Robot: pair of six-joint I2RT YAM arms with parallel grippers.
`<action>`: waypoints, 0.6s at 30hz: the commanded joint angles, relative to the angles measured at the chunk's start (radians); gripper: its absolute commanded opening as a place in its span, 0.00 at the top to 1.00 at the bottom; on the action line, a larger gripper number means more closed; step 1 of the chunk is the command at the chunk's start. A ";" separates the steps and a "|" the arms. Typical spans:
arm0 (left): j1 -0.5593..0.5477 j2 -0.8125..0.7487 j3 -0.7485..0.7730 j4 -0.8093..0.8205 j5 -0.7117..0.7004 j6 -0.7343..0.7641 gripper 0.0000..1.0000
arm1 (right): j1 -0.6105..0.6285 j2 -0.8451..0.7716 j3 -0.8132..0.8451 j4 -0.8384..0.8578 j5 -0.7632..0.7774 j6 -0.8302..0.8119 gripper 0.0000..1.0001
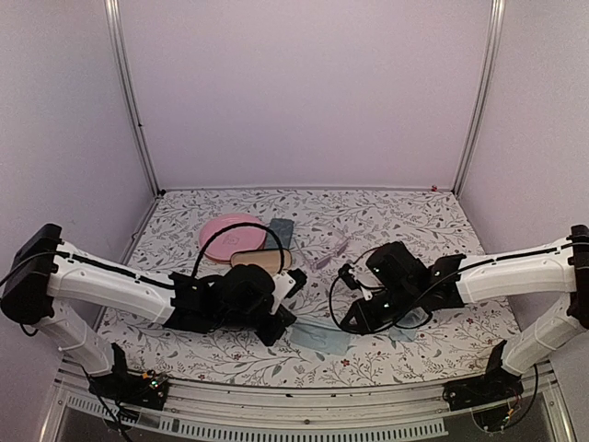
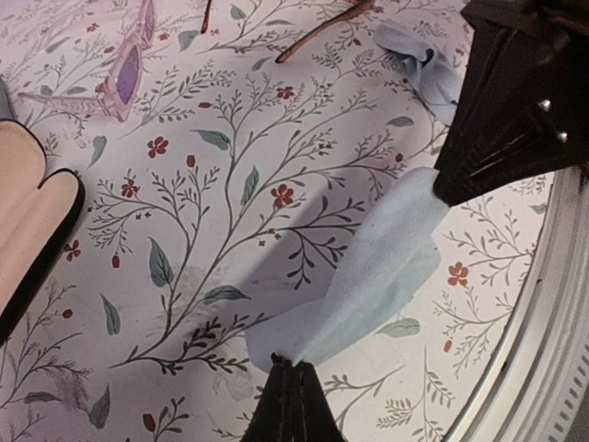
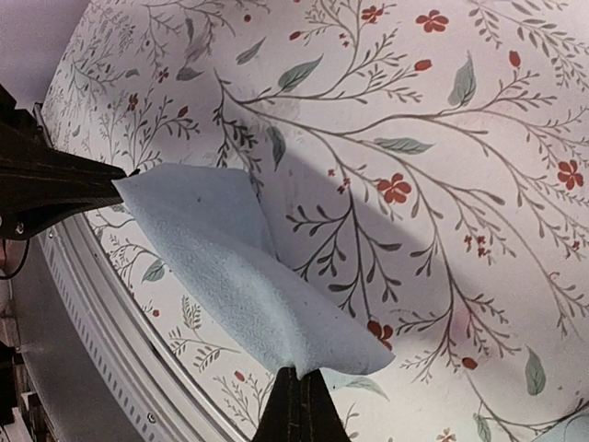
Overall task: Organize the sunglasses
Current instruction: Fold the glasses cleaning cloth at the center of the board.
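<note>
A light blue cloth [image 1: 322, 339] hangs stretched between my two grippers, low over the floral table near its front edge. My left gripper [image 2: 293, 364] is shut on one end of it, and my right gripper [image 3: 299, 373] is shut on the other end. The cloth [image 2: 368, 276] sags and twists in the middle. The pale pinkish sunglasses [image 2: 129, 64] lie on the table beyond, also visible from above [image 1: 331, 249]. Only the thin temple arms of the reddish-brown sunglasses [image 2: 322, 32] show, at the top of the left wrist view.
An open black oval case [image 1: 262, 260] with a beige lining lies behind the left arm, next to a grey-blue case [image 1: 281, 228] and a pink round item [image 1: 230, 235]. A second blue cloth [image 2: 419, 60] lies crumpled near the right gripper. The metal table rim [image 3: 110, 350] runs close by.
</note>
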 commanded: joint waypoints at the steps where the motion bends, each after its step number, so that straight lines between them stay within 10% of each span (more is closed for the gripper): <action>1: 0.072 0.048 0.021 0.077 0.023 0.041 1.00 | -0.057 0.067 0.054 0.029 0.026 -0.026 1.00; 18: 0.192 0.195 0.098 0.144 0.121 0.117 1.00 | -0.177 0.186 0.116 0.037 -0.005 -0.099 1.00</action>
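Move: The light-blue cloth hangs by its edge between both hands, its middle about 6 cm to the right of the left hand, 2 cm back and 5 cm below; from the right hand it is some 7 cm left, 2 cm back and 4 cm below. The open case stands about 24 cm ahead and 8 cm left of the left hand. From the right hand, the second cloth lies roughly 6 cm ahead and 15 cm right, the pink sunglasses 30 cm ahead and 6 cm left. Both closed hands keep pinching the cloth's edge and draw it forward about 7 cm, sinking some 2 cm. ##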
